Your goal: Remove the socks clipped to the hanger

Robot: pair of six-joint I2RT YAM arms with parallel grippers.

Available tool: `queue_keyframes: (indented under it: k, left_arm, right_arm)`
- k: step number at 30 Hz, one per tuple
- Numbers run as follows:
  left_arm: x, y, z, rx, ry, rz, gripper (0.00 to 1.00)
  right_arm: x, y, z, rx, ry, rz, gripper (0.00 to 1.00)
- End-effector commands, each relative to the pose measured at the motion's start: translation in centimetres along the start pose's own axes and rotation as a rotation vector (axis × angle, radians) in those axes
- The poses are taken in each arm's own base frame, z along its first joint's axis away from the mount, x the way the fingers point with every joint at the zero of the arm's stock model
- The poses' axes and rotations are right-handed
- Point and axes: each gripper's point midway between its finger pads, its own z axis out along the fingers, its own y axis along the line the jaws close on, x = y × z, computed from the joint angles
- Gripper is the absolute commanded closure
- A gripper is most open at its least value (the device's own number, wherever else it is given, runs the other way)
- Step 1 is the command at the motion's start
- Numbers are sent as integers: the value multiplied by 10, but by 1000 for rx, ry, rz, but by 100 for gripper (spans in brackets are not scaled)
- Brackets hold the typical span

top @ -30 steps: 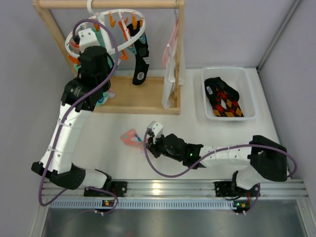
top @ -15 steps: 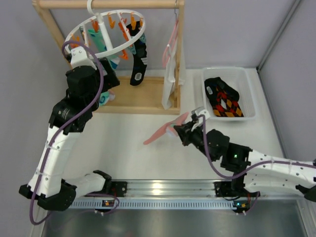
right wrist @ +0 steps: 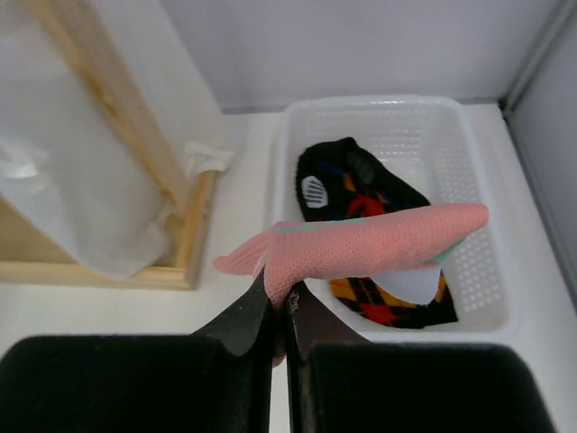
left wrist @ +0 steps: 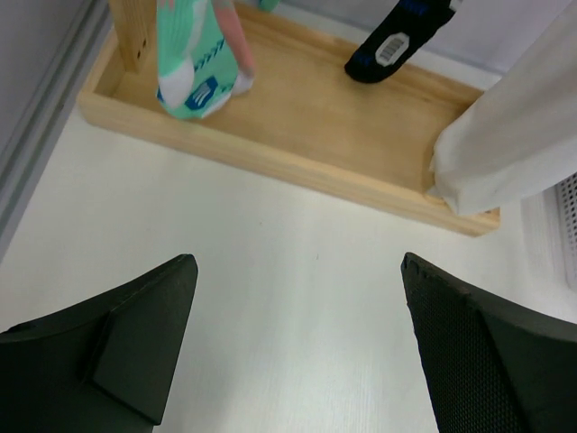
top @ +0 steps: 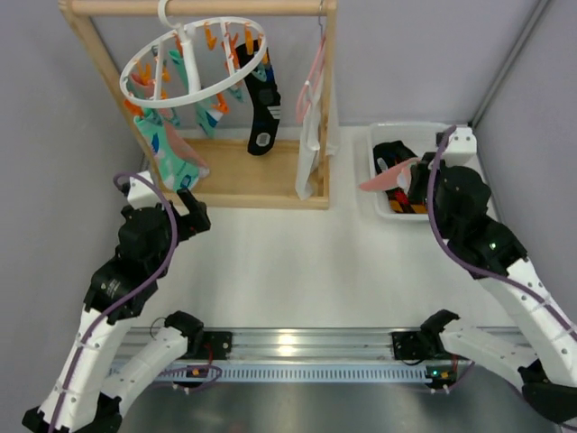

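The white ring hanger [top: 135, 95] with orange and teal clips hangs from the wooden rack's top bar. A mint-teal sock [top: 167, 149] and a black sock [top: 264, 108] with blue and white marks still hang clipped to it; both show in the left wrist view, mint-teal [left wrist: 194, 54] and black [left wrist: 397, 41]. My right gripper [right wrist: 279, 311] is shut on a salmon-pink sock [right wrist: 370, 248] and holds it in the air over the near left rim of the white basket [top: 455, 203]. My left gripper [left wrist: 297, 343] is open and empty, low over the table in front of the rack.
The wooden rack [top: 248, 185] stands at the back left with a long white and pink cloth [top: 311, 135] hanging at its right post. The basket [right wrist: 491, 311] holds a black sock with orange-red-yellow diamonds [right wrist: 379, 203]. A grey wall runs along the right.
My right gripper has carried the pink sock from the table's middle to above the basket. My left arm has dropped away from the hanger to low over the table, gripper open.
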Motion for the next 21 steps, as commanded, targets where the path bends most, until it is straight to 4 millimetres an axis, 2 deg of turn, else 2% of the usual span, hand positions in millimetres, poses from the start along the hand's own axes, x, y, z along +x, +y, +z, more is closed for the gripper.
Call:
queue_keyframes:
  k: [1,2,4,5,6,7,8,10,13,14,15,16,19,21]
  left_arm:
    - [19,5,1,15,-2,-36,2]
    - [23,7,0,11,-3,-38,2]
    - [34,13,-1,9,3,-35,2]
    - [38,16,-2,6,3,-39,2]
    - [42,21,-3,-2,-6,-44,2]
    - [45,23,-4,-2,-6,-46,2]
    - [44,26,-6,-7,-22,-54,2]
    - [45,27,-7,-5,-24,-58,2]
    - [43,27,-9,3,-40,-65,2]
    - [43,27,-9,1,-39,-64,2]
    - [42,28,-9,-3,-43,-65,2]
    - [43,29,-8,-12,-43,-64,2]
    - [40,33,-9,-29,-60,-82,2]
    - [41,31,-7,-21,-56,-72,2]
  right_arm:
    - [19,-24,26,46,144,-74,100]
    - [22,-47,41,126,164,-59,100]
    - [25,-61,63,168,188,-44,100]
    - [27,-77,72,211,200,-33,100]
    - [37,-88,90,226,250,-29,100]
    - [45,-86,100,215,279,-30,100]
    - [51,-97,109,239,303,-19,100]
    - [69,-108,135,254,371,-8,100]
    - [77,-108,164,255,407,-15,100]
    - [78,-108,171,255,408,-15,96]
    - [80,-109,177,261,416,-17,81]
    - [84,-110,186,273,450,-22,34]
    - [73,-115,195,328,452,-27,1]
    - [55,-115,195,358,382,-29,1]
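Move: The right hand holds the pink sock short of the white basket and well above it. The basket's middle lies about 20 cm ahead, 7 cm to the right and some 33 cm below. Inside it the black sock is about 21 cm ahead and 4 cm right, the diamond-patterned sock 14 cm ahead and 7 cm right. From the empty left hand the basket is roughly 24 cm ahead, 53 cm right and 30 cm below. Still pinching the pink sock, the right hand carries it forward about 19 cm while sinking some 14 cm and swinging right, over the white basket. The wrist tips the fingers down about 30 degrees and turns a little clockwise. Near the end the fingers open wide and let go of the sock above the basket. The open, empty left hand sinks about 5 cm, easing slightly back. ##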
